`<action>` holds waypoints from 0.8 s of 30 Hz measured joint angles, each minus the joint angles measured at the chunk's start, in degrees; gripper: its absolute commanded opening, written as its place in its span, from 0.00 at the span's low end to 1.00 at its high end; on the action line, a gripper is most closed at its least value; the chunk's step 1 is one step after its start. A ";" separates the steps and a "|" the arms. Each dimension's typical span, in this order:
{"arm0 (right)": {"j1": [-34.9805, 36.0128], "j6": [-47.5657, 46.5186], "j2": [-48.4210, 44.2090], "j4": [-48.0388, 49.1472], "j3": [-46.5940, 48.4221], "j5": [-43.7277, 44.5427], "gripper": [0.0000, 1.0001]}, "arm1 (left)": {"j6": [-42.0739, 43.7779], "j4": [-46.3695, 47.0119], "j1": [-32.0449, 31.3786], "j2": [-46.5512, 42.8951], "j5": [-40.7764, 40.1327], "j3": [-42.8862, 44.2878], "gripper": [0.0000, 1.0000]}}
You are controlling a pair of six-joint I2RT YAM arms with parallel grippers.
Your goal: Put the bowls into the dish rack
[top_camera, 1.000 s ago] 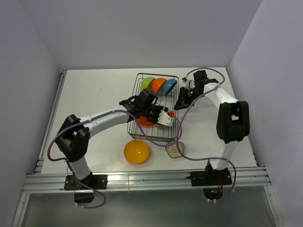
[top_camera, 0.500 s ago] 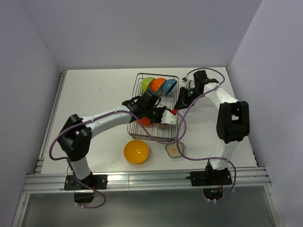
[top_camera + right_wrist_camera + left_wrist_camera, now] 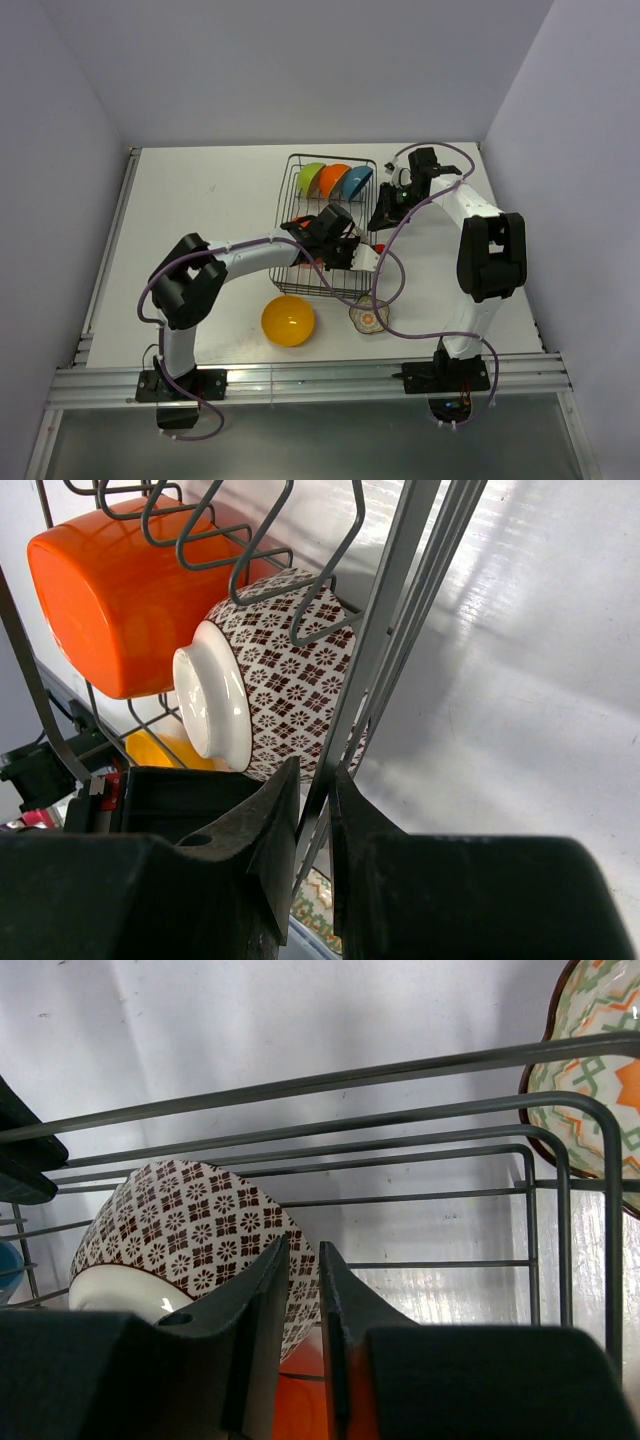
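The dish rack (image 3: 290, 200) holds a green-yellow bowl (image 3: 311, 178), an orange bowl (image 3: 334, 180) and a blue bowl (image 3: 357, 182) at its far end. Nearer, a brown-patterned bowl (image 3: 190, 1240) lies on its side beside a red-orange bowl (image 3: 120, 590). My left gripper (image 3: 362, 258) is low inside the rack's near right corner. Its fingers (image 3: 265, 1290) stand almost together, with nothing between them. My right gripper (image 3: 315, 770) is shut on the rack's right rim wire (image 3: 375, 650). On the table, a yellow bowl (image 3: 288, 320) and a scalloped floral bowl (image 3: 368, 317) sit in front of the rack.
Purple cables loop from both arms over the rack's near right corner and past the floral bowl. The left arm's forearm (image 3: 240, 258) lies across the table left of the rack. Walls close in the table on the left, back and right.
My left gripper has slid right and nearer inside the rack, toward its near right corner, and its jaws have drawn together. The right gripper has kept its hold on the rim.
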 measured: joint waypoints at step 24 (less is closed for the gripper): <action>0.00 -0.24 0.76 -0.31 1.22 0.28 0.09 | -7.19 -0.09 2.16 -9.49 3.23 0.44 0.68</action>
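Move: The left fingers are low in the rack, close against the patterned bowl, whose middle is about 3 cm ahead, 1 cm right and 2 cm below. The red bowl in the rack lies some 9 cm to this hand's left and 3 cm ahead, the flower bowl outside about 13 cm back and 4 cm right. From the right hand, at the rack's rim, the patterned bowl is roughly 6 cm left, 4 cm back and 5 cm down. The left hand opens its fingers beside the patterned bowl, then rises about 8 cm straight up away from it. ##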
